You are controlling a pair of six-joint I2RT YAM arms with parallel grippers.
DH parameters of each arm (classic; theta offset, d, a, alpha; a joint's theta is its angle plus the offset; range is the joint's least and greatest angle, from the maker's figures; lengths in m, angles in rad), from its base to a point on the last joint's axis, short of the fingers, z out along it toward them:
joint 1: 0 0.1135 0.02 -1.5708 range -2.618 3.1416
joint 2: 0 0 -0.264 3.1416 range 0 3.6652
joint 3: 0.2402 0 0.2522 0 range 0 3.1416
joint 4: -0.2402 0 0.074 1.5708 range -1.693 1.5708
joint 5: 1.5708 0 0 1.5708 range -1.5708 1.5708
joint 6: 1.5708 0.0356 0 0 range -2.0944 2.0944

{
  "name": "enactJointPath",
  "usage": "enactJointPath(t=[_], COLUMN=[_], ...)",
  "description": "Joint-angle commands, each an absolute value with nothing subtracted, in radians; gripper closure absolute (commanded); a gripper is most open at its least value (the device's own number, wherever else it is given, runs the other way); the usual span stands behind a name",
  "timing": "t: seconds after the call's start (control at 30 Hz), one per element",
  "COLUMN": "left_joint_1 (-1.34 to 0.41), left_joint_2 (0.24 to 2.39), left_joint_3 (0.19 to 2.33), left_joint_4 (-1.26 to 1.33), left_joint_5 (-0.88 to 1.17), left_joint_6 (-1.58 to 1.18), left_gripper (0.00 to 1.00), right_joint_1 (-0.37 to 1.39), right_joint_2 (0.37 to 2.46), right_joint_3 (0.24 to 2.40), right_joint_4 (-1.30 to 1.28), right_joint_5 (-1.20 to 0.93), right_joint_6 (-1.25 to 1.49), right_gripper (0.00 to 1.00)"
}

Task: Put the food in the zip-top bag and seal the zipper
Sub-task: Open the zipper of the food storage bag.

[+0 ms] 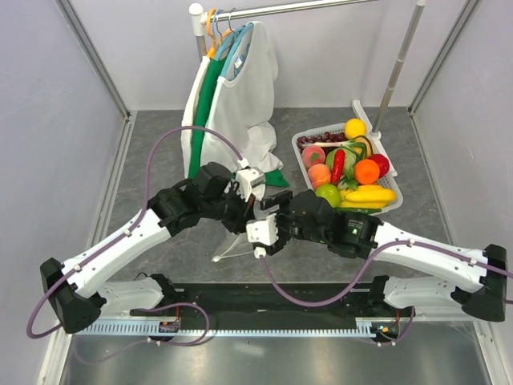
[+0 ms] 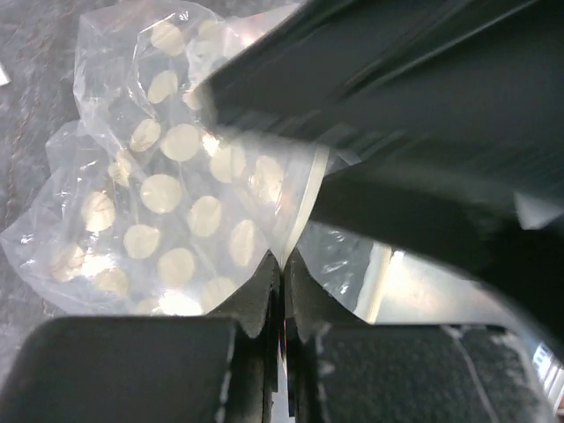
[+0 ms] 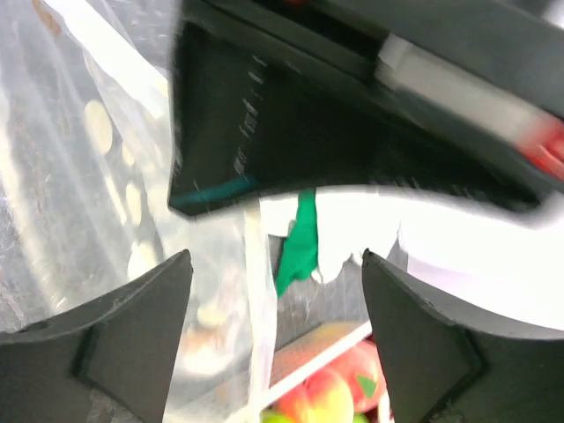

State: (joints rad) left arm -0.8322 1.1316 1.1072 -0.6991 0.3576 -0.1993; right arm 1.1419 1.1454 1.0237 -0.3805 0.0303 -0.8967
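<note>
The zip-top bag point(image 2: 167, 211), clear with white dots, hangs crumpled in front of my left gripper point(image 2: 282, 263), which is shut on the bag's mouth edge beside the pale zipper point(image 2: 308, 189). My right gripper point(image 3: 278, 264) is open. The zipper strip point(image 3: 257, 308) runs between its fingers, close to the left finger point(image 3: 132, 335), and nothing is gripped. From above, both grippers meet mid-table, left point(image 1: 255, 191) and right point(image 1: 272, 212), over the bag point(image 1: 232, 245). The food point(image 1: 353, 172) lies in a white basket at the right; a peach point(image 3: 335, 392) shows past the right jaws.
The white slotted basket point(image 1: 306, 136) stands right of centre at the back. White mesh and green garments point(image 1: 232, 96) hang from a rail point(image 1: 304, 8) behind the grippers, and a green cloth corner point(image 3: 300, 238) shows ahead. The rail's slanted post point(image 1: 397, 64) rises by the basket.
</note>
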Motion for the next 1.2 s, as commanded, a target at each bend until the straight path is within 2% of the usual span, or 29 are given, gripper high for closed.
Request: enactJointPath(t=[0.0, 0.13, 0.37, 0.57, 0.67, 0.7, 0.77, 0.8, 0.83, 1.03, 1.17], left_joint_1=[-0.822, -0.824, -0.819, -0.81, -0.767, -0.747, -0.692, -0.678, -0.667, -0.641, -0.641], left_joint_2=[1.134, 1.187, 1.273, 1.276, 1.249, 1.237, 1.195, 1.18, 1.161, 1.083, 1.074], left_joint_3=[1.103, 1.141, 1.2, 1.224, 1.223, 1.213, 1.203, 1.19, 1.184, 1.172, 1.164], left_joint_4=[-0.618, -0.594, -0.586, -0.584, -0.615, -0.624, -0.664, -0.678, -0.701, -0.765, -0.802], left_joint_5=[0.313, 0.276, 0.253, 0.252, 0.245, 0.25, 0.278, 0.284, 0.285, 0.216, 0.102], left_joint_6=[-0.291, -0.339, -0.4, -0.408, -0.385, -0.373, -0.362, -0.354, -0.351, -0.364, -0.364], left_gripper=[0.98, 0.98, 0.98, 0.98, 0.98, 0.98, 0.98, 0.98, 0.98, 0.98, 0.98], right_joint_1=[1.146, 1.15, 1.18, 1.209, 1.207, 1.207, 1.207, 1.207, 1.206, 1.181, 1.123], right_joint_2=[0.996, 0.933, 1.028, 1.103, 1.105, 1.097, 1.066, 1.054, 1.022, 0.846, 0.813], right_joint_3=[1.063, 1.061, 1.068, 1.002, 0.967, 0.954, 0.93, 0.924, 0.913, 0.829, 0.785], right_joint_4=[-0.434, -0.503, -0.54, -0.54, -0.545, -0.542, -0.554, -0.57, -0.596, -0.708, -0.724], right_joint_5=[0.08, -0.055, -0.141, -0.106, -0.057, -0.019, 0.03, 0.067, 0.083, 0.121, 0.107], right_joint_6=[-0.758, -0.764, -0.851, -0.986, -1.032, -1.032, -1.026, -1.026, -1.022, -1.057, -1.078], right_gripper=[0.14, 0.15, 0.19, 0.24, 0.42, 0.59, 0.77, 0.97, 1.0, 1.0, 1.0])
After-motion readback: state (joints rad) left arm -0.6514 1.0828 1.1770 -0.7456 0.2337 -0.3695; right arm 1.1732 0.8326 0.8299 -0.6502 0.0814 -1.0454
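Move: My left hand already pinches the far lip of the food storage bag. The near lip, which my open right hand goes for, lies about 4 cm back, 2 cm right and 5 cm below it; from my left hand it is roughly 2 cm back, 5 cm right and 3 cm lower. Counted from my right hand, the white zip end hangs some 9 cm back and 12 cm left, and the green apple sits about 6 cm ahead, 18 cm right and well below. I lift my open right hand off the rim some 5 cm while drawing it back, dip it about 11 cm to the near lip, shut the fingers there, and pull that lip roughly 6 cm to the right. My left hand keeps its pinch, carries the far lip about 6 cm forward, then draws left and up, turning some 20 degrees counter-clockwise. ##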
